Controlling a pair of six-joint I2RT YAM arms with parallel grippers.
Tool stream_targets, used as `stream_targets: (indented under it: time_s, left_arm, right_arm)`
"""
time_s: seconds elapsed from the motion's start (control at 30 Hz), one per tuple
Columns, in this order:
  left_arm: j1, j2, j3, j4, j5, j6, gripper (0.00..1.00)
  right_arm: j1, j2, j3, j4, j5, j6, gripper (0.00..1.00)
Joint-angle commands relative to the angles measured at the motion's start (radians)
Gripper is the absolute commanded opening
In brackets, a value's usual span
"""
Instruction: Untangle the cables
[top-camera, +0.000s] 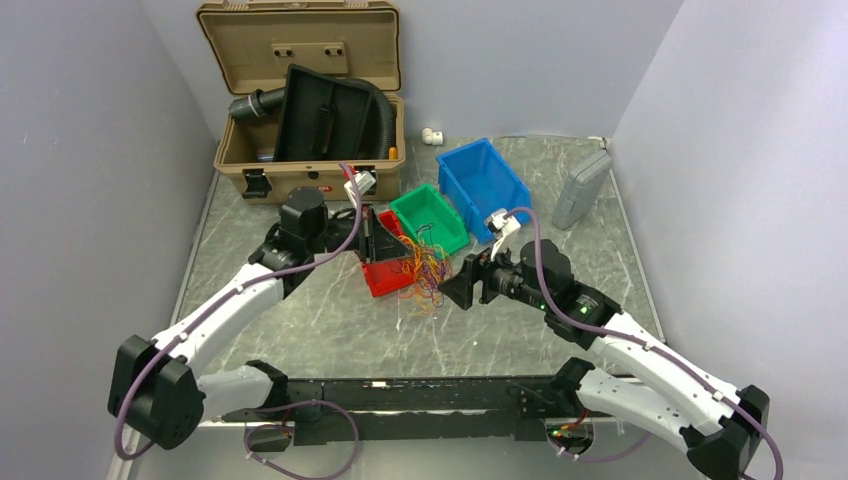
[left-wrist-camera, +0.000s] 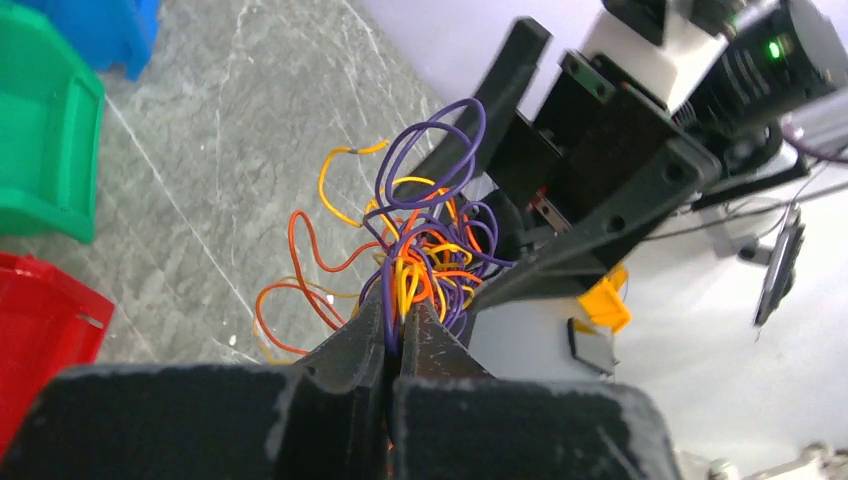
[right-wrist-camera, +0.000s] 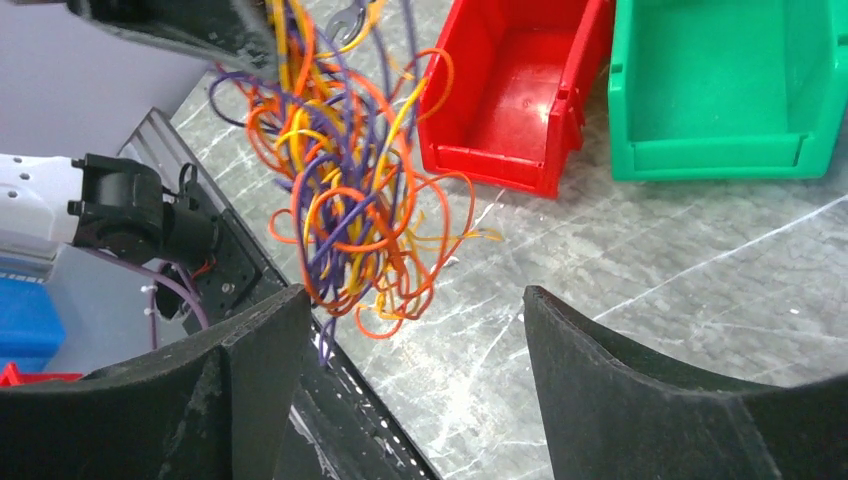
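Note:
The cables (top-camera: 425, 265) are a tangled bunch of thin orange, yellow and purple wires hanging above the table in front of the red bin. My left gripper (top-camera: 385, 238) holds the bunch from above. In the left wrist view its jaws (left-wrist-camera: 397, 315) are pressed together with purple and yellow strands of the cables (left-wrist-camera: 430, 240) pinched between them. My right gripper (top-camera: 452, 283) is just right of the bunch. In the right wrist view it (right-wrist-camera: 415, 300) stands wide open, and the cables (right-wrist-camera: 350, 190) dangle ahead of its left finger without touching either finger.
A red bin (top-camera: 385, 270), a green bin (top-camera: 430, 215) and a blue bin (top-camera: 483, 185) stand in a row behind the cables. An open tan case (top-camera: 300, 100) with a black hose sits at the back left. A grey box (top-camera: 580, 190) lies at the back right.

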Motion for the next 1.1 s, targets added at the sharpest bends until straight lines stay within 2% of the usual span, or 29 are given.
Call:
stream_targets:
  time_s: [0.0,0.2,0.3,0.4,0.47,0.53,0.7,0.87,0.93,1.0,1.07]
  left_arm:
    - [-0.008,-0.07,0.06,-0.117,0.098,0.193,0.0]
    - [-0.043,-0.081,0.066,-0.149,0.105,0.232,0.0]
    - [-0.063,-0.089,0.075,-0.182,0.091,0.257,0.0]
    - [-0.076,-0.086,0.085,-0.193,0.091,0.271,0.0]
    - [-0.08,-0.082,0.094,-0.217,0.08,0.288,0.0]
    - [-0.08,-0.085,0.094,-0.228,0.07,0.298,0.0]
    - [-0.08,-0.089,0.102,-0.281,0.029,0.332,0.0]
    - [-0.08,-0.105,0.11,-0.351,-0.049,0.364,0.0]
    - [-0.077,-0.11,0.118,-0.405,-0.115,0.38,0.0]
    - [-0.073,-0.118,0.12,-0.456,-0.242,0.384,0.0]
    - [-0.062,-0.127,0.108,-0.472,-0.286,0.383,0.09]
  right_arm:
    - [-0.026,0.029,0.068,0.001,-0.109,-0.035,0.8]
    - [-0.046,0.091,0.062,0.171,-0.291,0.038,0.8]
    - [-0.048,0.127,0.062,0.223,-0.345,0.075,0.74]
    - [-0.047,0.149,0.052,0.29,-0.376,0.102,0.61]
    - [-0.047,0.151,0.05,0.294,-0.379,0.106,0.41]
    - [-0.047,0.143,0.052,0.271,-0.358,0.1,0.29]
    - [-0.047,0.096,0.04,0.21,-0.273,0.082,0.23]
    - [-0.049,0.049,0.046,0.101,-0.106,0.06,0.01]
    - [-0.05,0.029,0.051,0.053,-0.03,0.056,0.0]
    - [-0.053,0.011,0.059,0.016,0.043,0.052,0.0]
    - [-0.056,-0.01,0.063,-0.021,0.14,0.061,0.0]
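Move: The cables hang in a tangled bunch from the left hand's shut fingers, with the middle of the bunch about 4 cm to that hand's right, 3 cm back and 5 cm below. From the open right hand the bunch is some 4 cm left, 1 cm ahead and about level. Down on the table, the red bin lies roughly 18 cm ahead and 14 cm left of the right hand, the green bin about 26 cm ahead and 4 cm left, both nearly 20 cm lower. The right fingers shut on strands of the cables after the open hand reaches about 4.5 cm left, slightly back and rising; once closing, it draws back right a couple of centimetres and a little forward, still rising slightly. The left hand keeps its pinch and pulls back about 4.5 cm, rising briefly then sinking, turning some 10 degrees clockwise before easing slightly forward. ##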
